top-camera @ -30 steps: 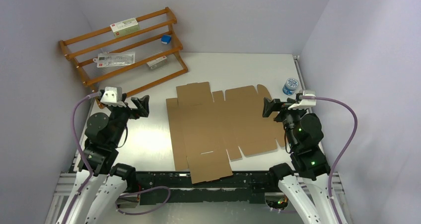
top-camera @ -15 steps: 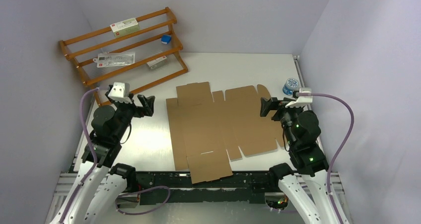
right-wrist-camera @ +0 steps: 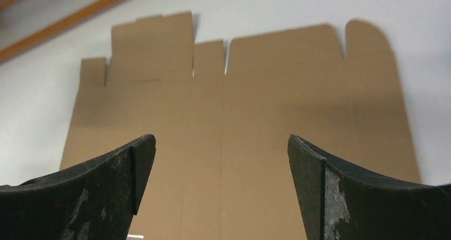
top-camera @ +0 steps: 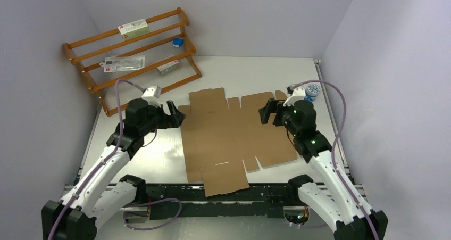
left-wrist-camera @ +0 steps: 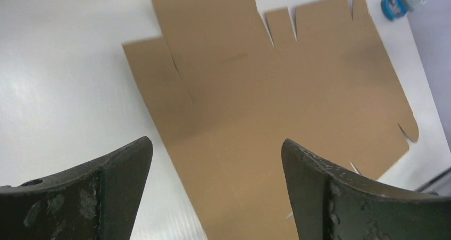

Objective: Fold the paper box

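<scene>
The paper box lies unfolded on the white table as a flat brown cardboard sheet with flaps and slits; it fills the left wrist view and the right wrist view. My left gripper hovers open above the sheet's left edge, its dark fingers wide apart with nothing between them. My right gripper hovers open over the sheet's right half, holding nothing.
A wooden rack with small packets and a blue block leans at the back left. A small blue-capped jar stands at the right, near the sheet's far right corner, also showing in the left wrist view. Grey walls close in both sides.
Both arms have moved inward and down, bringing the grippers over the sheet's left and right sides. The sheet has not moved.
</scene>
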Motion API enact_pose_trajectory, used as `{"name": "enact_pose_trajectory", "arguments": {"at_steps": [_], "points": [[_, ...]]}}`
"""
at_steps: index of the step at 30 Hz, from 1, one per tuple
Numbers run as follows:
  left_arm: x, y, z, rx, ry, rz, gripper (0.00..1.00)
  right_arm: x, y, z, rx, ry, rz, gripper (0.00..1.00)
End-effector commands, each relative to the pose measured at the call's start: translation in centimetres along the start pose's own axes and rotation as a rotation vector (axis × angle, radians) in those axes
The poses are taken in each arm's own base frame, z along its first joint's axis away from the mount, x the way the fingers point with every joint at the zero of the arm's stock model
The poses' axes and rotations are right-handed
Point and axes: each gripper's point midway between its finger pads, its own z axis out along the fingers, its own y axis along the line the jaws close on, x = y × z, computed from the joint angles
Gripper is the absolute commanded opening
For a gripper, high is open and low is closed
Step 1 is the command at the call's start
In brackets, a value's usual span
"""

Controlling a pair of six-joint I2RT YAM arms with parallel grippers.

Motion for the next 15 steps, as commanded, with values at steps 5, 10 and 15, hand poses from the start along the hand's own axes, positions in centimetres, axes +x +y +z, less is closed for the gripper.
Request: {"name": "enact_pose_trajectory", "arguments": {"at_steps": [5, 10, 15], "points": [[6.3, -0.7, 2.2, -0.04, 0.182, -0.081, 0.94, 5.5, -0.8, 3.9, 0.022, 0.137, 0.063, 1.0], [10.2, -1.9, 3.6, -0.032, 0.262, -0.061, 0.92, 9.2, -1.8, 5.9, 0.069, 0.237, 0.084, 1.0], [13.3, -2.7, 5.2, -0.04, 0.337, -0.034, 0.91, 11.4, -3.4, 6.8, 0.145, 0.299, 0.072, 1.0]]}}
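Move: Under the left hand, about 18 cm down, lies the flat paper box's left side panel, its middle roughly 7 cm back and 4 cm to the right; the front flap is about 23 cm back and 18 cm right, the rack's bottom rail some 15 cm ahead and 10 cm left. The right hand has the wide right panel about 21 cm below it, 1 cm back and 2 cm left, with the blue jar some 14 cm ahead and 19 cm right. Sinking together towards the flat cardboard, both open hands tip their fingers some 20 degrees further downward. The left drops about 11 cm while swinging right and a little back, in from the sheet's left edge over the side panel; the right goes about 13 cm almost straight down over the wide right panel. Neither is seen touching yet. ##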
